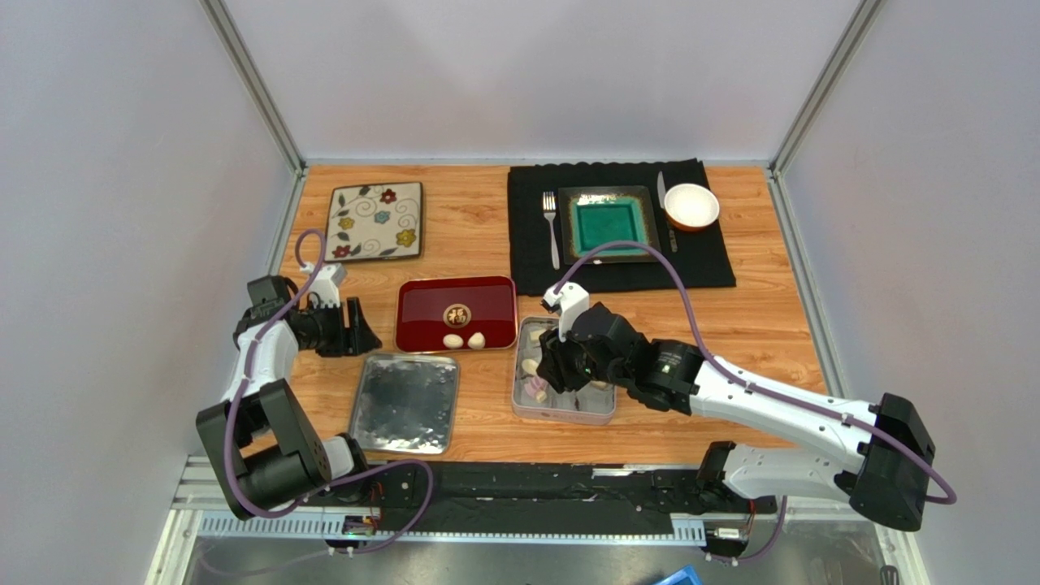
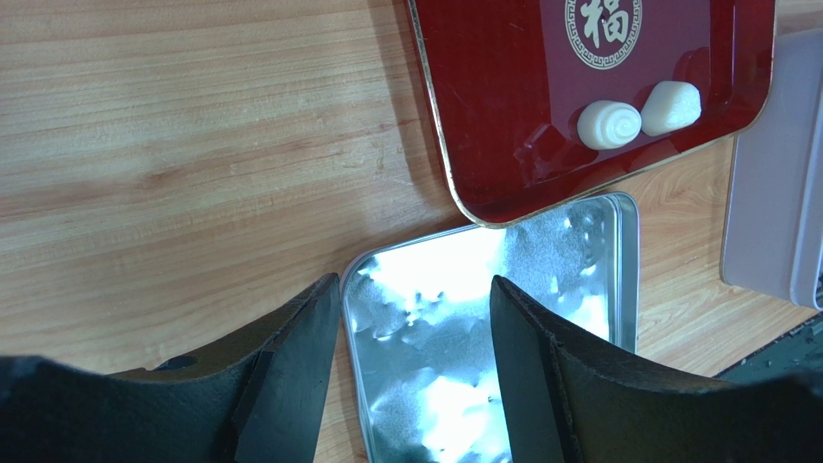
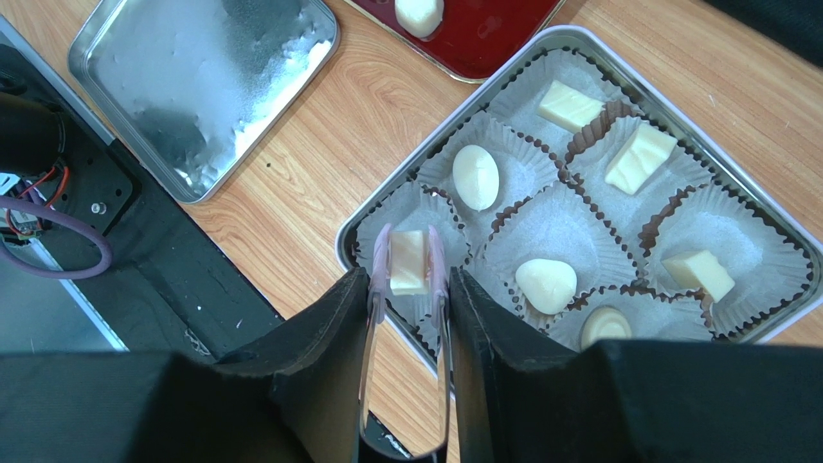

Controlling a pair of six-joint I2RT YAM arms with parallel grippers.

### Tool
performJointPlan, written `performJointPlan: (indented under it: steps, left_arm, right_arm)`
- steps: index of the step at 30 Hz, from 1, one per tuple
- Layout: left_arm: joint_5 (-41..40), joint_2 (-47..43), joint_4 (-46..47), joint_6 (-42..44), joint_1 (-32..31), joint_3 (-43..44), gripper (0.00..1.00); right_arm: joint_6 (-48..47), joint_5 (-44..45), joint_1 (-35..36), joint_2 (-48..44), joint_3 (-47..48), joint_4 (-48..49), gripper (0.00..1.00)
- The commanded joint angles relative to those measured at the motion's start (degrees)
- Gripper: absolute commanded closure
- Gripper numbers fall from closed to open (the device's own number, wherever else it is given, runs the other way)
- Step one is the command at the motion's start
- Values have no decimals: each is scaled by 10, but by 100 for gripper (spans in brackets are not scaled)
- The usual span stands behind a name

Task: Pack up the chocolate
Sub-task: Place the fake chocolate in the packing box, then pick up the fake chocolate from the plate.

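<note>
My right gripper [image 3: 410, 278] is shut on metal tongs [image 3: 406, 328] with pink tips. The tongs pinch a cream chocolate [image 3: 408, 261] over a white paper cup in the near-left corner of the tin box [image 3: 341, 249]. Several more chocolates, such as an oval one [image 3: 475, 177], lie in other cups. Two chocolates [image 2: 609, 123] [image 2: 670, 106] rest on the red tray [image 2: 502, 116]. From above, the right gripper [image 1: 543, 366] is over the box [image 1: 563, 414]. My left gripper [image 2: 415, 289] is open and empty, just above the tin lid [image 2: 541, 251], left of the tray [image 1: 421, 319].
The shiny tin lid [image 1: 405, 402] lies in front of the red tray. At the back are a floral plate [image 1: 376, 221] and a black mat with a green plate [image 1: 607, 224], a fork [image 1: 551, 226] and a white bowl [image 1: 691, 206].
</note>
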Motion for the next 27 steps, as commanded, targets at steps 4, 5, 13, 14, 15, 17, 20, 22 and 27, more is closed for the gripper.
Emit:
performJointPlan:
  steps: [4, 5, 13, 14, 15, 17, 20, 22, 27]
  left_arm:
    - [11, -15, -3, 19, 5, 25, 33]
    - [12, -16, -2, 18, 5, 25, 34]
    - [12, -18, -5, 21, 5, 22, 33]
    - [12, -18, -5, 21, 5, 21, 34]
    - [11, -18, -4, 21, 5, 22, 34]
    - [12, -17, -4, 21, 5, 22, 34]
    - [14, -18, -4, 19, 5, 23, 34]
    - [14, -19, -5, 19, 5, 25, 34]
    - [17, -22, -8, 20, 5, 23, 33]
  right_arm:
    - [-1, 7, 3, -3, 20, 40, 60]
    - [-3, 7, 3, -2, 21, 38, 59]
    - [-5, 8, 4, -5, 36, 44, 64]
    - [-12, 12, 4, -6, 44, 43, 66]
    - [-15, 12, 3, -6, 52, 42, 66]
    - [-25, 12, 3, -1, 82, 37, 66]
    - [-41, 4, 3, 23, 122, 36, 66]
    - [-53, 2, 3, 47, 137, 43, 66]
    - [-71, -4, 4, 109, 184, 78, 66]
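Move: The right hand holds the tongs, their tips still around a square fake chocolate down in the packing box's near-left paper cup, about 5 cm to the left, 2 cm ahead and 11 cm below. An oval chocolate sits in the next cup, some 4 cm farther out from that cup. The last two chocolates in the red tray lie about 10 cm ahead, 14 and 17 cm left. From the left hand the square chocolate is roughly 27 cm right and 8 cm back. The right hand stays almost in place at first, keeping its hold on the tongs and slackening them very slightly, so that the tips come free of the square chocolate. Then it rises about 8 cm, speeding up, while swinging some 5 cm left and a little forward; the wrist tips the tongs up by roughly 10 degrees, and the empty tips come up out of the cup and out past the box's left wall. ##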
